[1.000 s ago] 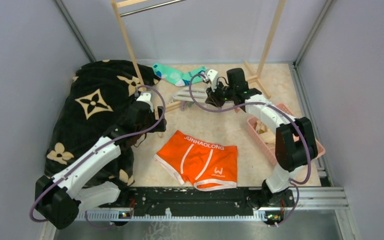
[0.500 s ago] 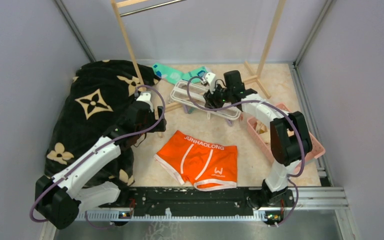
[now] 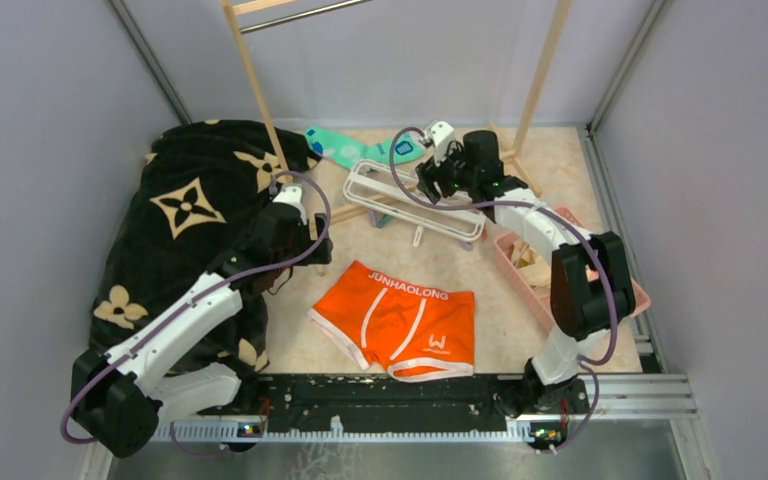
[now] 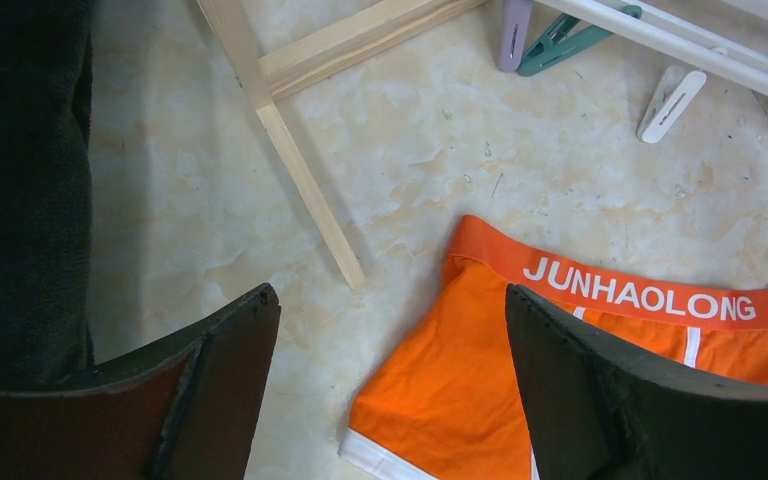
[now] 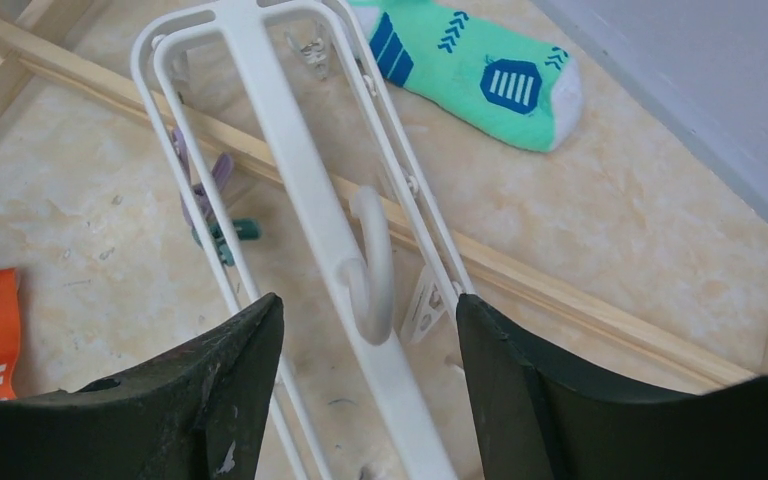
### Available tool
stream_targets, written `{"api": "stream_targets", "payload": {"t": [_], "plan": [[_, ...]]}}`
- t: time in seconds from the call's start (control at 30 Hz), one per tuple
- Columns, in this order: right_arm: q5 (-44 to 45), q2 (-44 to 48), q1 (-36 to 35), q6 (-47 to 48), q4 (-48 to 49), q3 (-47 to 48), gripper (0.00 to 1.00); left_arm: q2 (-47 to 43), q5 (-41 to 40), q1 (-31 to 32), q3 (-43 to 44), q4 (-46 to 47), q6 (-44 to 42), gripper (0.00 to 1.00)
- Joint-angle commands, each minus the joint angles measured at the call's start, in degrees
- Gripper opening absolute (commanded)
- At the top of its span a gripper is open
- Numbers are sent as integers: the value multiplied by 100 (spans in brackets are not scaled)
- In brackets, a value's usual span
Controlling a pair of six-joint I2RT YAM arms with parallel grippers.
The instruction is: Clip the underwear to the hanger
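The orange underwear [image 3: 400, 320] lies flat on the floor in front of the arms, its lettered waistband facing the back. The white hanger [image 3: 410, 200] lies flat behind it, with purple and teal clips [image 5: 215, 215] beneath its frame. My right gripper [image 3: 432, 178] hovers open above the hanger [image 5: 300, 170]; the hook [image 5: 372, 260] shows between its fingers, untouched. My left gripper [image 3: 305, 248] stands open over the bare floor between the blanket and the underwear, holding nothing. The hanger's edge and clips [image 4: 550, 40] show at the top of the left wrist view.
A black blanket with tan flowers [image 3: 190, 210] fills the left side. A teal sock [image 3: 355, 150] lies at the back by the wooden rack [image 3: 260, 90], whose foot bars [image 4: 310, 180] run along the floor. A pink basket [image 3: 530, 270] sits at the right. Grey walls enclose everything.
My right gripper has opened, let go of the hanger and moved toward the back. The hanger now lies flat. The left arm has not moved.
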State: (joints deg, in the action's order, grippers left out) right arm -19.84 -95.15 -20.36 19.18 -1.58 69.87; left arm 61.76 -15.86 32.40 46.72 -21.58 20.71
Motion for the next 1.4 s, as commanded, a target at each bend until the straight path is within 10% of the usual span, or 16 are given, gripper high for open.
{"api": "stream_targets", "payload": {"t": [0.0,0.17,0.5,1.37], "plan": [[-282,-446,85,-314,386,510,64,-63,38,-40,-66,102,-9,89],[-615,-898,111,-508,360,912,60,-122,18,-48,-90,71,-28,88],[-1006,-888,111,-771,553,1480,0,-194,-39,-54,-98,49,-32,89],[-2153,359,112,165,-1579,2370,0,-1310,-89,-81,77,242,-242,88]]}}
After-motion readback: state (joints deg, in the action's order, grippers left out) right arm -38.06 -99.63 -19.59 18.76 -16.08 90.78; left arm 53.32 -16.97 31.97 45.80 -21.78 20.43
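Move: Some 3 cm ahead of the right hand, about 2 cm to its left and 4 cm below it stands the hanger's hook, with nothing yet gripped. The green sock lies roughly 13 cm ahead of that hand and 11 cm left, the orange underwear about 25 cm back and 5 cm left, both on the table some 17 cm down. From the left hand the hook is about 18 cm ahead, 13 cm right and nearly level. Reaching forward, left and down about 5 cm, the right hand brings its open fingers around the upright hook and shuts them on it. It then lifts about 11 cm with the hook pinched, still drifting left, and in the last part draws back some 4 cm while turning about 15 degrees counter-clockwise. The left hand, open and empty, rises about 3.5 cm at the end. ##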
